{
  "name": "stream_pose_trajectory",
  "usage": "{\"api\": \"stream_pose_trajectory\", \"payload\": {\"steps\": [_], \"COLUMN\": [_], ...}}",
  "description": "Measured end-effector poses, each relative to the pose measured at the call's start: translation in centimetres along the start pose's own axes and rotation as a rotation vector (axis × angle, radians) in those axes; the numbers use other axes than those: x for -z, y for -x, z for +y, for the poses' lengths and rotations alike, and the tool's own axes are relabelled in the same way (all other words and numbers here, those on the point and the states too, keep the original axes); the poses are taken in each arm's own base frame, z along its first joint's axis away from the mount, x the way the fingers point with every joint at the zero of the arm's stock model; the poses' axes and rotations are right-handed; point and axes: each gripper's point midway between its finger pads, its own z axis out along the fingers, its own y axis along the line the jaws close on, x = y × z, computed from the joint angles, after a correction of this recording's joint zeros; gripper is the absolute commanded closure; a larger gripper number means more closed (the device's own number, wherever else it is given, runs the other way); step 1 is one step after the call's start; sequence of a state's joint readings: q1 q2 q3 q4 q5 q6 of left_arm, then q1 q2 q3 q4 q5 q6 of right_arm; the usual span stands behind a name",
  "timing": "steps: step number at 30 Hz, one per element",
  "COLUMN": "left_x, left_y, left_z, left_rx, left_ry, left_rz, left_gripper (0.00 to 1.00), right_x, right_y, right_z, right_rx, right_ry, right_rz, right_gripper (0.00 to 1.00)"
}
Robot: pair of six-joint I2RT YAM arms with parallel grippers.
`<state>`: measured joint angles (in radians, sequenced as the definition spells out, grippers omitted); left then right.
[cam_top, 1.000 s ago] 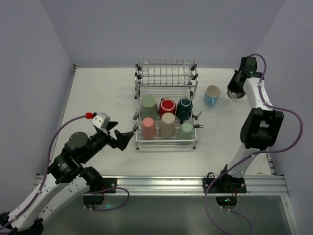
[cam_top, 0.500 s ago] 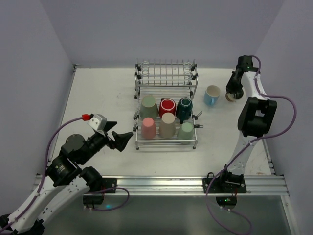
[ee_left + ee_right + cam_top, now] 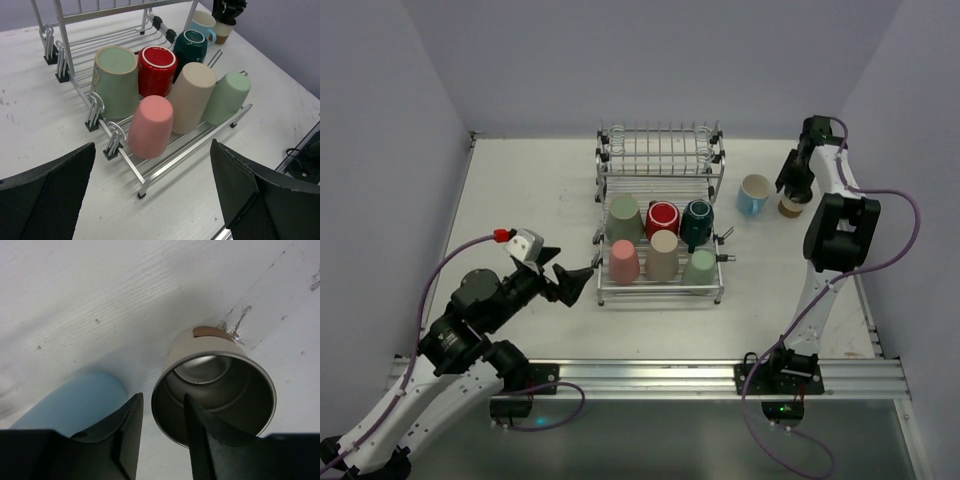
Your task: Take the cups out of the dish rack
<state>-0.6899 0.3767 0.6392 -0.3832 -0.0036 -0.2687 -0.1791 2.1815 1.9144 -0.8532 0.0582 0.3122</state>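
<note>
The dish rack (image 3: 660, 290) stands mid-table. Its lower tray holds the sage green (image 3: 623, 215), red (image 3: 662, 216), dark teal (image 3: 697, 220), pink (image 3: 624, 262), beige (image 3: 663, 255) and mint green (image 3: 700, 268) cups. The light blue cup (image 3: 754, 194) stands on the table right of the rack. The tan-brown cup (image 3: 215, 385) stands upright beside it. My right gripper (image 3: 794, 185) is straight above that cup and slightly open (image 3: 161, 397). One finger is inside the rim and one outside, with a gap showing. My left gripper (image 3: 570, 280) is wide open and empty, just left of the rack's near-left corner (image 3: 152, 150).
The rack's upper shelf (image 3: 660, 140) is bare wire with upright prongs. The right arm's links (image 3: 840, 240) rise along the table's right side. The table's near edge and the aluminium rail (image 3: 720, 375) lie behind my left gripper.
My right gripper has come down and toward the light blue cup with the tan-brown cup, which now stands on the table. The jaws have loosened. The left gripper has barely moved.
</note>
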Motion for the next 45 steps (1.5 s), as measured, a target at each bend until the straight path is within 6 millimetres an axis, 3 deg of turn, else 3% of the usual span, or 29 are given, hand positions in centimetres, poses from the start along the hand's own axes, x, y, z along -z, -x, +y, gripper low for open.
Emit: {"api": "stream_pose_trajectory", "payload": {"steps": [6, 9, 12, 16, 20, 23, 25, 30, 34, 37, 40, 45], "left_x": [-0.5, -0.8, -1.3, -2.4, -3.6, -4.6, -5.5, -8.0, -10.3, -12.8, -14.8, -16.9], "left_y": [-0.5, -0.8, -1.5, -2.7, -4.1, -4.7, -4.4, -1.5, 0.4, -0.2, -2.5, -5.1], "left_z": [0.4, 0.6, 0.6, 0.4, -0.2, -0.9, -1.5, -4.8, -8.0, -9.2, -9.2, -8.3], "left_rx": [0.002, 0.003, 0.004, 0.009, 0.031, 0.062, 0.081, 0.074, 0.038, 0.005, -0.039, -0.106], "left_ry": [0.019, 0.025, 0.021, 0.006, -0.022, -0.055, -0.076, -0.149, -0.186, -0.170, -0.120, -0.050], "left_rz": [0.024, 0.043, 0.074, 0.135, 0.199, 0.236, 0.247, 0.224, 0.204, 0.229, 0.283, 0.345], "left_gripper": [0.00, 0.00, 0.00, 0.00, 0.00, 0.00, 0.00, 0.00, 0.00, 0.00, 0.00, 0.00], "right_x": [0.5, 2.2, 5.8, 13.1, 19.6, 22.3, 22.5, 22.3, 24.7, 26.9, 28.6, 29.3], "right_y": [0.4, 1.1, 1.9, 1.3, -1.3, -4.3, -6.3, -12.9, -15.4, -16.6, -17.7, -19.4], "right_z": [0.4, 0.7, 1.3, 2.3, 3.4, 4.5, 5.2, 5.8, 5.6, 5.4, 5.3, 5.4], "right_rx": [-0.003, -0.016, -0.045, -0.103, -0.143, -0.145, -0.136, -0.101, -0.062, -0.024, 0.011, 0.056], "right_ry": [0.019, 0.041, 0.097, 0.246, 0.450, 0.603, 0.670, 0.794, 0.885, 0.942, 0.986, 1.036], "right_rz": [-0.011, -0.047, -0.134, -0.309, -0.478, -0.544, -0.547, -0.501, -0.556, -0.620, -0.667, -0.666], "right_gripper": [0.43, 0.37, 0.30, 0.24, 0.20, 0.20, 0.20, 0.21, 0.21, 0.21, 0.21, 0.21]}}
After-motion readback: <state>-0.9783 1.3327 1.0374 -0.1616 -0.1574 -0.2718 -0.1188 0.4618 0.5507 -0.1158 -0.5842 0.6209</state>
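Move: The beige cup in the rack, upside down, lies some 10 cm ahead of the left hand, 18 cm to its right and 17 cm below. Of the beige cup, the pink cup is about 10 cm left, the light green cup 9 cm right and 3 cm nearer, the red mug 9 cm farther out. The brown-and-cream cup's middle is roughly 2 cm ahead, 3 cm right and 3 cm below the right hand; the blue mug 8 cm left, 3 cm ahead. The brown-and-cream cup's wall comes free as the right fingers, already parting, open wide; that hand lifts, then swings back about 25 cm and left past the blue mug towards the rack's right side, tipping up some 60 degrees. The beige cup is approached by the wide-open left hand, going about 18 cm right, somewhat forward, and dipping, rising, then sinking again, fingers tilting down. ##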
